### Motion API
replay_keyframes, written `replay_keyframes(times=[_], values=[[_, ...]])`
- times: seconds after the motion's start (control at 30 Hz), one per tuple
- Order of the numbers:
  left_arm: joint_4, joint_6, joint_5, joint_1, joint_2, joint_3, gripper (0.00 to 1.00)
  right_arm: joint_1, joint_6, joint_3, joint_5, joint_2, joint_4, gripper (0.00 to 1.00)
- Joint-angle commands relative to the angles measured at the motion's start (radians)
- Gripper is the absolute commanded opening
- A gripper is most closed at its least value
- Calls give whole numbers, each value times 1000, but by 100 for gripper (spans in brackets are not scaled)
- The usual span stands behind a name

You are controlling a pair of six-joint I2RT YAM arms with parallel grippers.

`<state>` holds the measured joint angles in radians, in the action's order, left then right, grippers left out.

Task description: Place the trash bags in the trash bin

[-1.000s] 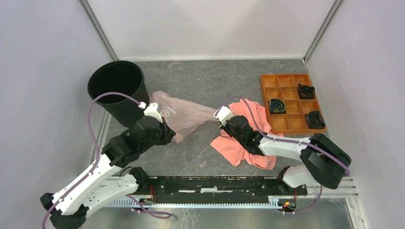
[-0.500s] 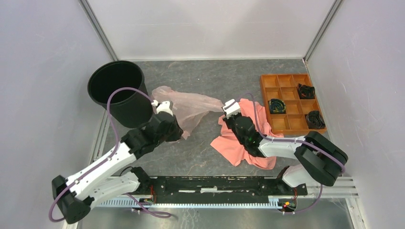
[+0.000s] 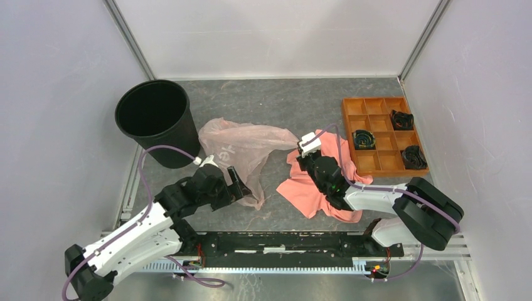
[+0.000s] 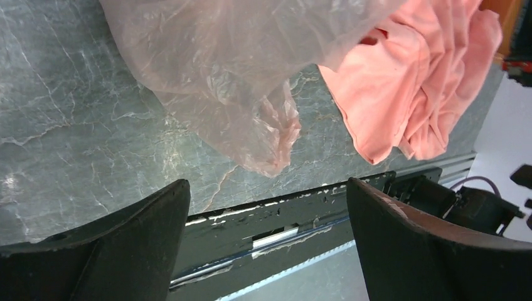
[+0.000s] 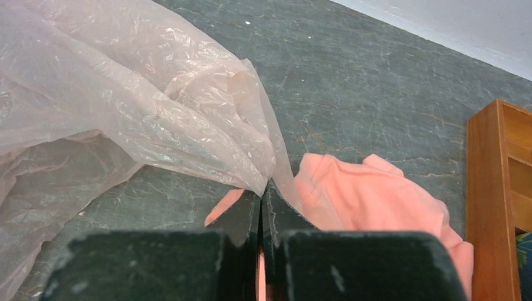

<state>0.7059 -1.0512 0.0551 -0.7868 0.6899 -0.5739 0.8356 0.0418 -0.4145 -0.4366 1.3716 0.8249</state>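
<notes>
The trash bag (image 3: 241, 147) is thin, translucent pale pink plastic, spread on the grey table just right of the trash bin (image 3: 154, 119), a black round bin standing upright with nothing in it. My right gripper (image 3: 301, 145) is shut on the bag's right end; in the right wrist view its jaws (image 5: 262, 188) pinch a gathered point of the bag (image 5: 125, 106). My left gripper (image 3: 241, 183) stands open near the bag's lower tip and holds nothing. The left wrist view shows the bag (image 4: 219, 63) beyond the wide-apart fingertips (image 4: 179, 191).
A coral-orange cloth (image 3: 320, 188) lies crumpled under my right arm, also visible as the cloth (image 4: 408, 81) and the cloth (image 5: 370, 194). An orange compartment tray (image 3: 383, 164) with dark coiled items sits at the right. Walls enclose three sides; a black rail (image 3: 282, 241) runs along the near edge.
My left gripper opened, let go of the bag and drew back toward the near edge. The bag's left part settled on the table. My right gripper shut on its right end.
</notes>
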Motion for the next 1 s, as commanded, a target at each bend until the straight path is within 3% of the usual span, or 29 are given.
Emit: replay_keyframes(times=[0.0, 0.17, 0.37, 0.5, 0.6, 0.67, 0.8, 0.97], values=[[-82, -184, 6, -1, 87, 29, 100, -1, -23, 9, 24, -23, 64, 0], [-199, -242, -14, -35, 245, 64, 97, -1, -25, 14, 24, -29, 69, 0], [-321, -382, 100, -116, 275, 142, 88, -3, -24, 23, 20, -39, 75, 0], [-452, -365, 163, -124, 305, 179, 64, -3, -27, 27, 28, -40, 79, 0], [-403, -270, 255, -125, 332, 112, 30, -4, -31, 34, 28, -37, 73, 0], [-340, -225, 297, -126, 333, 79, 12, -3, -64, 26, 28, -45, 36, 0], [-243, -153, 287, -126, 307, 51, 5, -3, -166, -26, 175, -88, -152, 0], [-127, -51, 296, -126, 254, 6, 4, -4, -306, -15, 567, -122, -327, 0]])
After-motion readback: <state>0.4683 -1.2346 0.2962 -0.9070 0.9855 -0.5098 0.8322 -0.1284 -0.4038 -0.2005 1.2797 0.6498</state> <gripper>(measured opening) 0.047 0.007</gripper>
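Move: The near corner of the trash bag droops just under my open left hand, about 1 cm ahead, 3 cm to the right and 8 cm below. From that hand the trash bin stands some 13 cm ahead and 22 cm left, and the pink cloth lies level with it, about 27 cm right. My right hand already pinches the bag's other end; from it that near corner is some 16 cm back, 14 cm left and 10 cm down, while the cloth's middle is about 8 cm back and 10 cm right. I lower my wide-open left hand about 8 cm and slightly right onto the bag's near corner, turning some 10 degrees counter-clockwise, and shut the fingers on the film. Still pinching it, I ease that hand forward and up about 3 cm each. My right hand keeps its pinch nearly in place, then late on swings back and left about 4 cm towards the left hand, dipping a little. ##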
